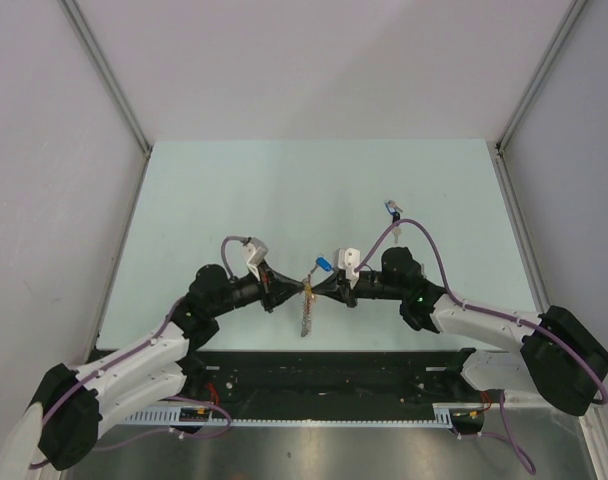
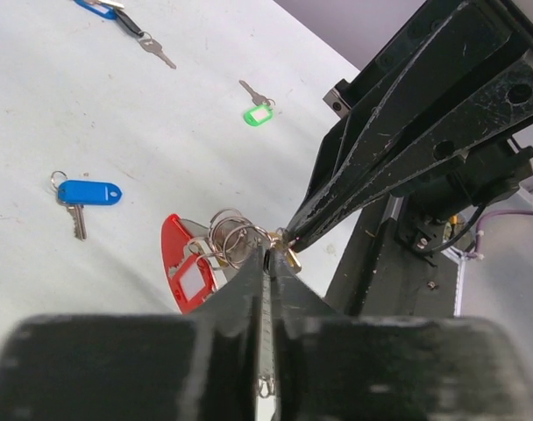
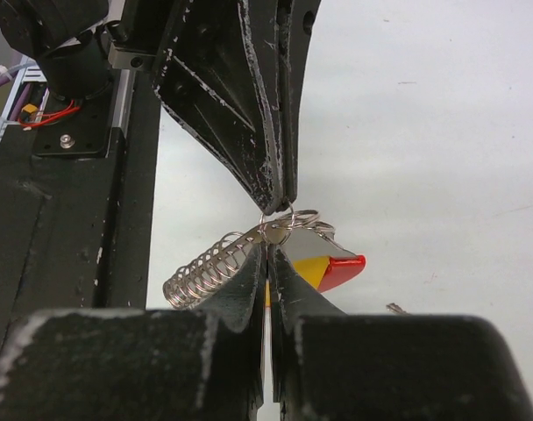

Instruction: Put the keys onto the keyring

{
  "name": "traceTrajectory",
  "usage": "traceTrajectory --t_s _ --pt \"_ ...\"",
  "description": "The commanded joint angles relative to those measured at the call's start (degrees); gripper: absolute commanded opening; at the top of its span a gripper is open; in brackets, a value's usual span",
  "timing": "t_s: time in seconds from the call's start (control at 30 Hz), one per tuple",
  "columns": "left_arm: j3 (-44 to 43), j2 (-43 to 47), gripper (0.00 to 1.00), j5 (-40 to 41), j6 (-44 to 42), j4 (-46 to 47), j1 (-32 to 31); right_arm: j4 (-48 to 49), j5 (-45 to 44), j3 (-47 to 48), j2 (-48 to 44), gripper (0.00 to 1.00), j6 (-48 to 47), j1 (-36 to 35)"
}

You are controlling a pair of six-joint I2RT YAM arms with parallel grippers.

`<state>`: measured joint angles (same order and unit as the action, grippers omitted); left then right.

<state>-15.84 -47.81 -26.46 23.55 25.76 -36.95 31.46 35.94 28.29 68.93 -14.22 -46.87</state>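
The keyring is a silver coiled strand [image 1: 306, 315] hanging between my two grippers; its coil shows in the right wrist view [image 3: 205, 272]. A red-headed key [image 2: 186, 267] and several small rings [image 2: 231, 235] hang on it. My left gripper [image 2: 273, 250] is shut on the strand. My right gripper [image 3: 268, 250] is shut on the thin silver wire, next to the yellow and red head [image 3: 344, 266]. The two grippers meet tip to tip well above the table [image 1: 309, 288]. A blue key [image 2: 87, 193] lies loose on the table, also in the top view [image 1: 325, 265].
A green key [image 2: 259, 112] lies on the table beyond the grippers. A dark blue key with a black strap [image 1: 392, 209] lies further back right. The black rail of the arm bases [image 1: 334, 370] runs along the near edge. Grey walls enclose the table.
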Motion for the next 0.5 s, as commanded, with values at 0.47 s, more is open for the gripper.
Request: traceTrajectory --t_s 0.47 --pt "-20.8 0.6 0.52 -5.6 -26.0 -33.4 0.3 -9.1 0.3 4.7 -2.1 0.0 -6.4 1.4"
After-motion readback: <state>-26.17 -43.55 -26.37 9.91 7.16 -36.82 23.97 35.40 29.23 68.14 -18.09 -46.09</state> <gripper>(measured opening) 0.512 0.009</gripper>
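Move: The left fingers already pinch the rings at the keyring's top, the loop's middle about 1 cm to their right; the right fingers hold it too, from about 1 cm on its other side. From the left hand, the wire coil hangs centred about 3 cm back, 1 cm right and 5 cm down; the red tag is some 3 cm ahead, 1 cm right and 2 cm lower. The blue key tag lies on the table roughly 11 cm ahead, 4 cm right and 13 cm down. Spread the left fingers to about half open to release the rings, then lift that gripper about 3 cm clear of the keyring, easing some 1 cm left and turning the wrist about 10 degrees. Keep the right fingers shut on the ring meanwhile, and lower it about 1.5 cm, drifting slightly right. ##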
